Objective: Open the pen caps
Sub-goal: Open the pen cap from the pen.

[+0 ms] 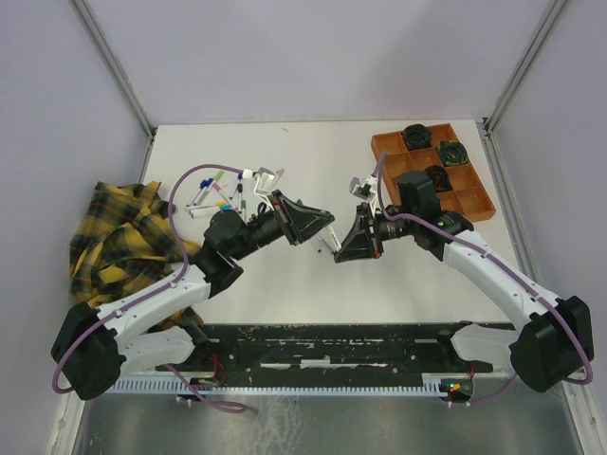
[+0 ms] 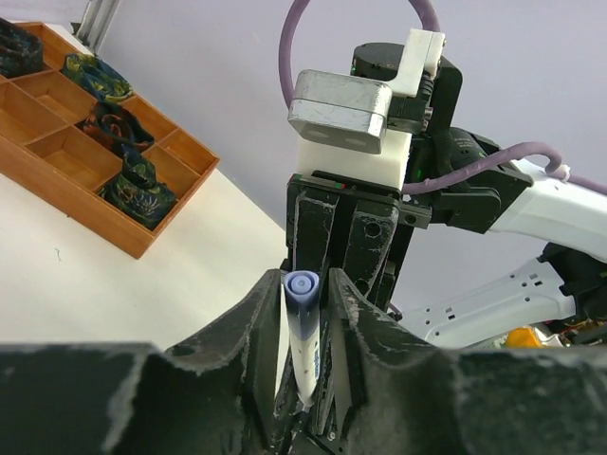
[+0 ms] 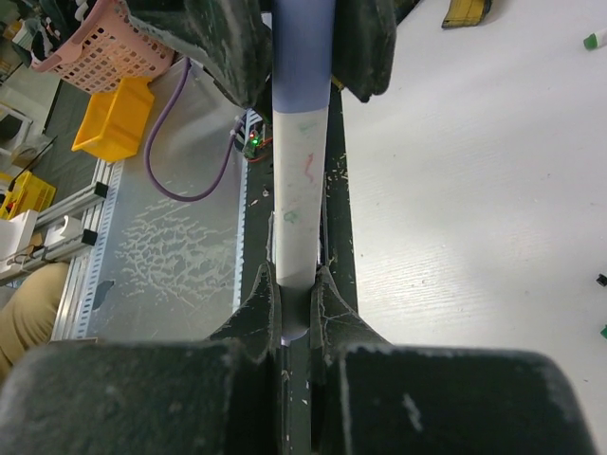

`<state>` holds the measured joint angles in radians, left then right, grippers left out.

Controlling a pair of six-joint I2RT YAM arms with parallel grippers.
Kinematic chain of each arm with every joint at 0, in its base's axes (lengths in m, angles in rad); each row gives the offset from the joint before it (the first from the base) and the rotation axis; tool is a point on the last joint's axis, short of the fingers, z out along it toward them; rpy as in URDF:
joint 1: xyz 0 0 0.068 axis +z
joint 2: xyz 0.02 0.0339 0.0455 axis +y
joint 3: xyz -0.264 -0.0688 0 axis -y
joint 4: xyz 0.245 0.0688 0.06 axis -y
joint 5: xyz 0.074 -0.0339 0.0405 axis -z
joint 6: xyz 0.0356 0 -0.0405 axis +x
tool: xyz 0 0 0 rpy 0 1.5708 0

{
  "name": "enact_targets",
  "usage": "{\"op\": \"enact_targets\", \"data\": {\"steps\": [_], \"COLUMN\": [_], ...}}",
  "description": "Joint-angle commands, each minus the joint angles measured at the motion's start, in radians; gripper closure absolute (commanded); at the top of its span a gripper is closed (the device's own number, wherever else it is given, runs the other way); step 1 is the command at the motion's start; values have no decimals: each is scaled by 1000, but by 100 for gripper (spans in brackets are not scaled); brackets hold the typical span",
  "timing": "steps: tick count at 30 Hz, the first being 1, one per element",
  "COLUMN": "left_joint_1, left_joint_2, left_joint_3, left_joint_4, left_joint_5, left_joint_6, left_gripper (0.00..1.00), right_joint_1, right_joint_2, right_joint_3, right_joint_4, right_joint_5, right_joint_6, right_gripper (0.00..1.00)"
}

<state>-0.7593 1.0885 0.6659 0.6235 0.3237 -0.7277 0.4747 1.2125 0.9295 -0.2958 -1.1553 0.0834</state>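
Observation:
A white pen [image 1: 329, 244] hangs in the air between my two grippers over the middle of the table. Its blue-purple pen cap [image 2: 302, 296] sits between the fingers of my left gripper [image 2: 303, 280], which are closing on it from both sides. In the right wrist view the cap [image 3: 302, 57] shows at the top and the white barrel [image 3: 299, 190] runs down into my right gripper [image 3: 299, 284], shut on the barrel's end. From above, the left gripper [image 1: 325, 231] and right gripper [image 1: 345, 246] face each other tip to tip. More pens and coloured caps [image 1: 223, 190] lie at the back left.
An orange tray [image 1: 384, 152] with black round objects stands at the back right. A yellow plaid cloth [image 1: 119, 237] lies at the left edge. A small green cap [image 3: 593, 40] lies loose on the white table.

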Motion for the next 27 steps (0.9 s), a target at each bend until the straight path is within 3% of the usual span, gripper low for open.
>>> {"op": "enact_targets", "data": {"steps": [1,5,6,8,11,13,20,27], "left_joint_1": [4,3,3,3,4,3,0,-13], "left_joint_2": [2,10,11,14,11,13,36,67], "left_joint_3": [41,43,40,30,0,-29,-106,-131], "left_joint_4": [35,44,47,64,103,153,306,390], "left_joint_5": [31,51,54,56,37,22,-24,-49], "left_joint_6": [-28,-27,-26,-27,-34,-52,-109,-134], "left_gripper": [72,96,97,97,97,97,97,97], "right_joint_1": [-4,-5,-6,-7,-17,-27,-39,-37], "right_joint_2": [3,4,3,3,3,1,-20,-14], "right_joint_3": [46,48,48,51,49,34,-33,-74], "right_joint_4": [17,15,16,16,41,96,290,392], "right_joint_5": [-34,-33,-32,-30,-27,-28,1,28], "right_joint_6": [-19,-19,-19,-17,18,88,240,309], "right_gripper": [100,100,100,94,73,67,59,59]}}
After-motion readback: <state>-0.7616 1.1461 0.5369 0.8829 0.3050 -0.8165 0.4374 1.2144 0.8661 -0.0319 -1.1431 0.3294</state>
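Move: The lavender cap on the held pen is already between the left hand's half-open fingers, its middle about 1 cm below the hand point. From the right hand, which grips the pen's lower white end, the cap is about 7 cm above, 4 cm ahead and 2 cm left. On the table some 25 cm below the left hand, two uncapped pens lie about 5 cm ahead and 2 cm left, and two loose caps about 15 cm ahead and 7 cm left. The left fingers close and pinch the pen's cap, holding nearly still as they do. Only then does the right hand open about a third of its range, let go of the white lower end and shift about 2 cm forward and 1 cm up around it, while the left hand sinks about 2 cm with its grip kept. ##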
